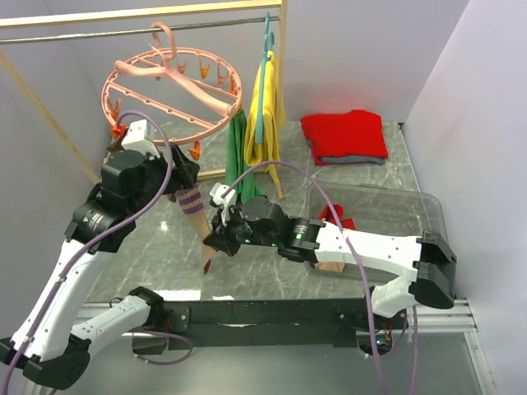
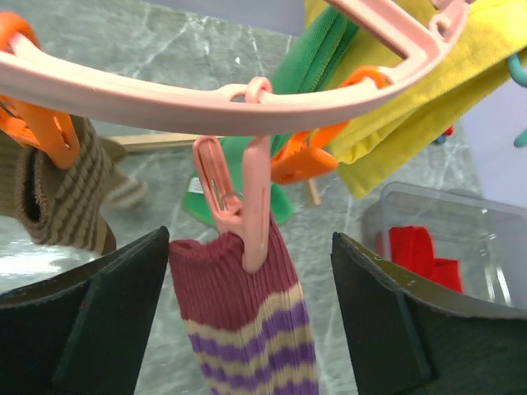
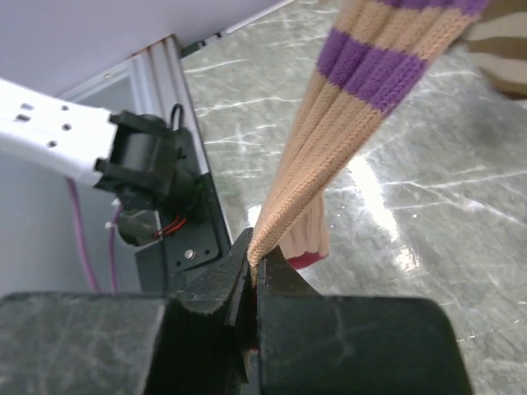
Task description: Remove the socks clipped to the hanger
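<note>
The salmon-pink hanger hangs from the rail at the back left, its ring crossing the top of the left wrist view. A pink clip holds a sock with a maroon cuff and purple-and-tan stripes. My left gripper is open, one finger on each side of the cuff just below the clip. The sock hangs down to my right gripper, which is shut on its tan lower part. An orange clip holds a brown-and-tan striped sock to the left.
A clear plastic bin at the right holds red socks. A folded red garment lies at the back. Yellow cloth and green cloth hang by the teal hanger, close to the right of the ring.
</note>
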You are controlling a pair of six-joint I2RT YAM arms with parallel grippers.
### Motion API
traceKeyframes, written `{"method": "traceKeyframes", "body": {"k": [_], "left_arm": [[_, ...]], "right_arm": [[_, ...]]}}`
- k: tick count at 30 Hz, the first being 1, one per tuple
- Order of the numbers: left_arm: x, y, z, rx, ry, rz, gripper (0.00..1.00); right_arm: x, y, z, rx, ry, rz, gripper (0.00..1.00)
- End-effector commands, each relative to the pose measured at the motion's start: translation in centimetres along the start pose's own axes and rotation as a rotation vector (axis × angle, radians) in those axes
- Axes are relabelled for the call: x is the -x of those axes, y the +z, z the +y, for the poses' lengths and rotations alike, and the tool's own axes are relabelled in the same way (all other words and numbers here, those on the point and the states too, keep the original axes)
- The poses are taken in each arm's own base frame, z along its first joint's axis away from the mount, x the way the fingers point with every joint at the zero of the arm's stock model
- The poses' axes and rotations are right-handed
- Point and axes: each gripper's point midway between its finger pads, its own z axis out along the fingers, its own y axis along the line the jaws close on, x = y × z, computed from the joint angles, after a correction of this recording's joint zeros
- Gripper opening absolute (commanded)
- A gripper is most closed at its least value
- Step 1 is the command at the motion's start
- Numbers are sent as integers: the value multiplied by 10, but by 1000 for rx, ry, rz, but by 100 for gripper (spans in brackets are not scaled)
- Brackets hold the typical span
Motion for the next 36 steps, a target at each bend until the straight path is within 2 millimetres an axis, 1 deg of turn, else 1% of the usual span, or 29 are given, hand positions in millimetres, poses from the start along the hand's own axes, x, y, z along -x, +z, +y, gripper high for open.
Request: {"method": "traceKeyframes", "body": {"k": [1,2,3,5,7,8,9,11,12,13,16,19,27,29,30,33,35,36], "left_arm": [[23,1,-19,-74,-130,-99,81],[23,2,-19,-77,-136,-106,81],[27,2,-22,-88,-144,-124,80],[30,3,-24,-97,-148,-129,80],[32,7,-27,-111,-155,-128,79],[32,10,-29,-116,-162,-121,79],[32,11,-33,-141,-168,-116,79],[32,13,-33,-144,-191,-113,76],[32,14,-32,-144,-199,-115,74],[33,15,-32,-147,-207,-124,70],[36,14,-31,-150,-230,-148,65],[40,13,-31,-156,-242,-164,63],[42,17,-30,-162,-231,-175,58],[45,16,-27,-147,-221,-190,53],[46,16,-25,-139,-220,-191,45],[49,14,-20,-121,-216,-211,33],[49,13,-18,-119,-219,-215,29],[48,14,-18,-119,-219,-212,26]], "right_arm": [[-3,-21,14,85,-21,13,0],[-2,-23,12,92,-14,13,0],[-2,-25,14,105,-11,11,0],[-2,-31,18,140,-10,6,0],[-4,-35,17,153,-6,1,0],[0,-36,20,171,-9,-14,0],[0,-37,19,168,-2,-16,0],[2,-38,19,176,1,-25,0],[1,-38,17,172,12,-26,0],[4,-39,17,175,14,-38,0],[6,-41,18,183,18,-44,0],[8,-43,19,184,24,-52,0],[11,-45,20,180,37,-54,0],[10,-47,19,169,43,-47,0],[11,-49,19,168,45,-47,0],[12,-53,20,167,50,-52,0],[10,-53,20,165,58,-48,0],[8,-53,20,166,62,-46,0]]}}
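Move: The pink clip with the striped sock's cuff hangs about 3 cm ahead of the open left hand, 1 cm to its right and 2 cm up. An orange clip sits about 4 cm right of the pink one, on the same ring. The brown sock hangs roughly 6 cm to the left hand's left and 4 cm ahead. From the right hand, already pinching the striped sock's foot, the pink clip is some 13 cm ahead, 4 cm left and 13 cm higher. The pink clip above the striped sock is what the left hand goes into: it eases forward and up, about 3 cm each, with a little rightward drift early on, rolling some 15 degrees so its left side drops, then closes its fingers on the clip's handles and squeezes. The right hand keeps its pinch on the sock's foot, drawing it about 3 cm right and 2 cm back, away from the clip. ##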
